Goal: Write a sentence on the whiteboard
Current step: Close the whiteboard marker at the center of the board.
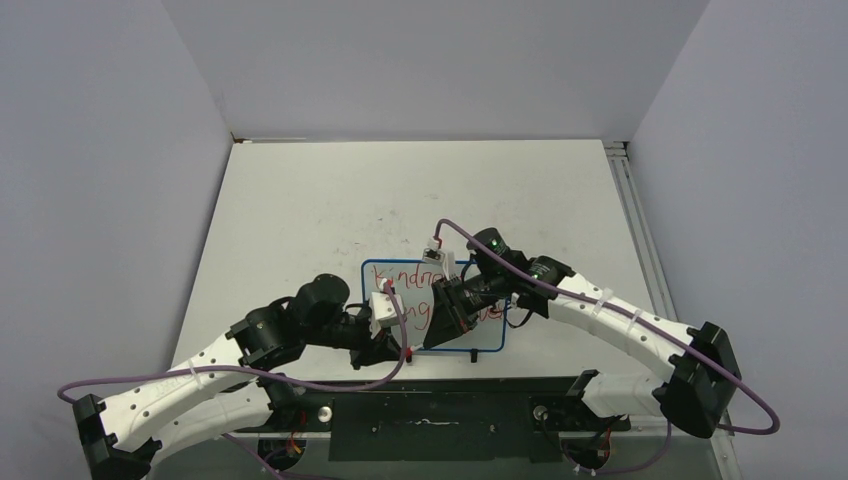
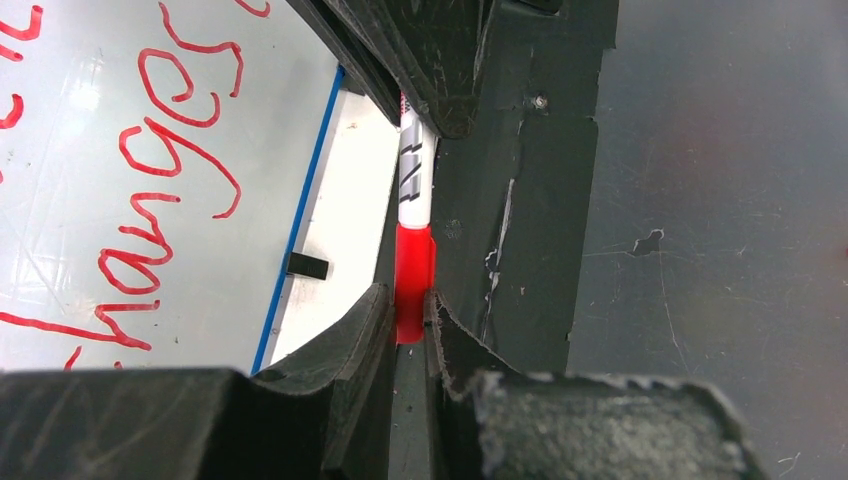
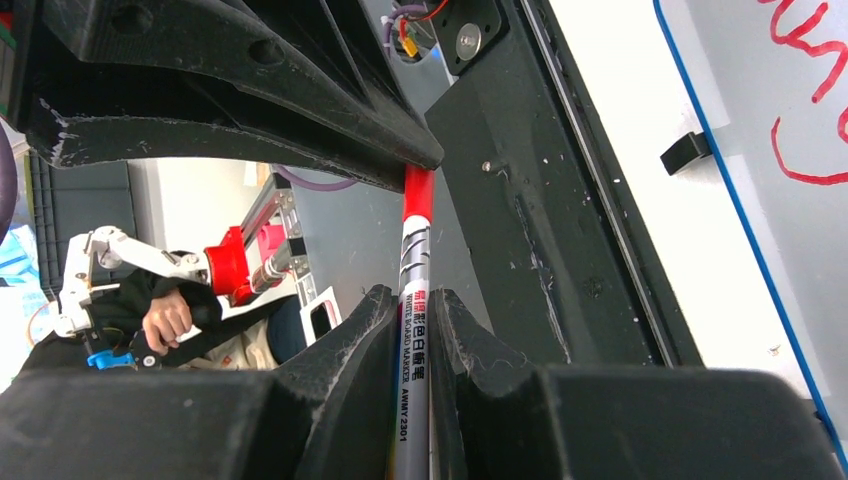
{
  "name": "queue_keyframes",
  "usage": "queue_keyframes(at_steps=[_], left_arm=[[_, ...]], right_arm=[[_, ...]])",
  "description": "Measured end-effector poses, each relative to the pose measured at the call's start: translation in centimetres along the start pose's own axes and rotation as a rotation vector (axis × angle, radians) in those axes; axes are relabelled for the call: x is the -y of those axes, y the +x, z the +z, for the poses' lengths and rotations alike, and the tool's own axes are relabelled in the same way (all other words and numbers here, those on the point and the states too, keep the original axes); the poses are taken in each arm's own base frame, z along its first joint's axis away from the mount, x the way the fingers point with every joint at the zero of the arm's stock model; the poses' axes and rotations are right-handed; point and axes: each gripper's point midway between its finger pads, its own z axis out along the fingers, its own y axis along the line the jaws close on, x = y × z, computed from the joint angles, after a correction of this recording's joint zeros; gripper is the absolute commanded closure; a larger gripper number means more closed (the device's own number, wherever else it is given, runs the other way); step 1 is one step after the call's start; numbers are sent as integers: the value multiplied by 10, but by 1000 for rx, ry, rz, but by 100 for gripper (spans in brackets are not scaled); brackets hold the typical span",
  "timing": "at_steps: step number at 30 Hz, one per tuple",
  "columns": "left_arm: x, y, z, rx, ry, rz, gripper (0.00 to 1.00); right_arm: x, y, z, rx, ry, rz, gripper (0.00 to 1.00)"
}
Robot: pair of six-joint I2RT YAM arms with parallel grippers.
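The whiteboard (image 1: pixel 385 288) stands near the table's front, blue-framed, with red handwriting across it (image 2: pixel 90 130) (image 3: pixel 800 90). The two grippers meet over its near edge, holding one whiteboard marker between them. My left gripper (image 2: pixel 410 305) (image 1: pixel 398 350) is shut on the marker's red cap (image 2: pixel 415 270). My right gripper (image 3: pixel 412 310) (image 1: pixel 428 342) is shut on the silver-white barrel (image 3: pixel 413 290), which runs straight into the cap (image 3: pixel 418 195). Whether the cap is fully seated cannot be told.
A black clip (image 2: pixel 307 266) (image 3: pixel 686 152) sits on the board's near long edge. Just below the grippers is the black base plate (image 1: pixel 440 415) at the table's front. A person's hand on a control handle (image 3: pixel 165 320) shows beyond the table.
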Motion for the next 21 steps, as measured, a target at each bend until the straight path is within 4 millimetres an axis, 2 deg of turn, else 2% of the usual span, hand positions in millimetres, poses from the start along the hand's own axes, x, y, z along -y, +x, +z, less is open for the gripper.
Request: queue_keyframes(at_steps=[2, 9, 12, 17, 21], left_arm=[[0, 0, 0, 1, 0, 2, 99], [-4, -4, -2, 8, -24, 29, 77], [-8, -19, -7, 42, -56, 56, 65], [-17, -55, -21, 142, -140, 111, 51], [-18, -68, -29, 185, -165, 123, 36]], right_arm=[[0, 0, -1, 7, 6, -5, 95], [-2, -2, -3, 32, 31, -37, 95], [-5, 0, -5, 37, 32, -55, 95], [-10, 9, -9, 18, 34, -53, 95], [-11, 9, -13, 36, 47, -59, 95]])
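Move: Between the two hands hangs the closed marker, red cap to the left: its middle is about 5 cm right, 1 cm ahead and 1 cm above the left fingers, which pinch the cap's end. From the right fingers, shut on the barrel, the middle is some 2 cm left, 1 cm back and 1 cm lower. The whiteboard's middle is roughly 14 cm ahead of the left hand and 6 cm right, its left clip 3 cm ahead and 1 cm right, both some 16 cm below. Letting go of the cap, the left fingers open to about half and the hand rises nearly 7 cm, also going some 4 cm forward, away from the marker and tilting about 15 degrees on the way. The right fingers keep their pinch on the barrel while that hand eases slightly back, right and up, about 2 cm in all. ##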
